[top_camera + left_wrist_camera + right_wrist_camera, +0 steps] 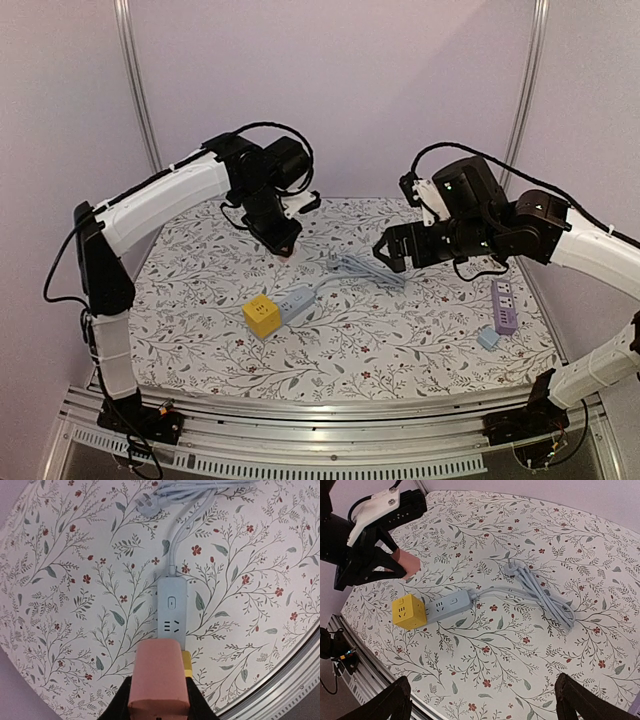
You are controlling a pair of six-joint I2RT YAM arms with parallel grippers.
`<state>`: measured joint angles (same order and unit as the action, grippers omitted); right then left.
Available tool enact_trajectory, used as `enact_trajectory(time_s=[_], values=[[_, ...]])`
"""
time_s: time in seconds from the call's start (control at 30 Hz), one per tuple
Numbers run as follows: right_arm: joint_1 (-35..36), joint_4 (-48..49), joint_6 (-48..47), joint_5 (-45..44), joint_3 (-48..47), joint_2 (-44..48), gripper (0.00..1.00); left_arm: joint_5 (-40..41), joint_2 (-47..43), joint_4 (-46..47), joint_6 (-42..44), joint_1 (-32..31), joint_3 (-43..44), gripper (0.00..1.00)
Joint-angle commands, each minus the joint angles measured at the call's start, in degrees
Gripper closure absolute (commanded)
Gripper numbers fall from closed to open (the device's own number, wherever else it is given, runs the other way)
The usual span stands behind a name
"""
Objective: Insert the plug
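My left gripper (281, 237) is shut on a pink cube plug (157, 675) and holds it above the table. Below it lies a grey power strip (172, 607) with a free socket showing. A yellow cube (186, 664) sits on the strip's near end, mostly hidden by the pink plug. The strip (297, 303) and yellow cube (262, 315) lie mid-table. The right wrist view shows the pink plug (406, 563), the strip (449, 605) and the yellow cube (408, 611). My right gripper (386, 250) is open and empty, high above the table; only its fingertips (395, 702) show.
The strip's grey cable (362, 268) lies coiled behind it, its plug (147, 504) on the cloth. A purple power strip (504, 305) and a small light blue cube (488, 338) lie at the right. The table's metal rail (330, 410) runs along the near edge.
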<state>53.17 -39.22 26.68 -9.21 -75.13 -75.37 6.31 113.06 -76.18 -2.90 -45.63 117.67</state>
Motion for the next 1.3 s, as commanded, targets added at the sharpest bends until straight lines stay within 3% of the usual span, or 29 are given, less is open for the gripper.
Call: enact_trajectory(time_s=[0.0, 0.33, 0.83, 1.27], values=[[-0.1, -2.5, -0.7, -1.4, 0.4, 0.9, 0.01, 2.7, 5.3, -1.4, 4.1, -1.1, 1.0, 1.0], [0.0, -3.2, -0.2, -1.0, 2.1, 1.7, 0.01, 0.8, 10.3, -0.7, 7.2, -1.2, -1.5, 1.0], [0.0, -0.9, 0.4, 0.8, 2.1, -0.2, 0.01, 2.3, 5.0, 6.0, 5.4, -0.7, -12.0, 1.0], [0.0, -0.7, 0.0, 1.5, 1.6, -1.6, 0.01, 0.6, 7.0, 6.8, 4.5, -0.2, -11.7, 1.0]])
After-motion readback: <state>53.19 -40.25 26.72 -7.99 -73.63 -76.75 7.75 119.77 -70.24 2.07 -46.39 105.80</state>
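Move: The left hand already holds the pink plug; the light blue power strip's exposed part lies about 14 cm below it, some 2 cm back and 2 cm right. The yellow block stands at the strip's near end, roughly 5 cm back and 5 cm left of the hand, 13 cm down. The coiled cord lies some 9 cm ahead and 18 cm right, 15 cm down. From the right hand the strip is about 20 cm left, 4 cm ahead and 21 cm below. The left hand sinks about 10 cm towards the power strip, plug still pinched, tilting some 15 degrees, then hovers. ##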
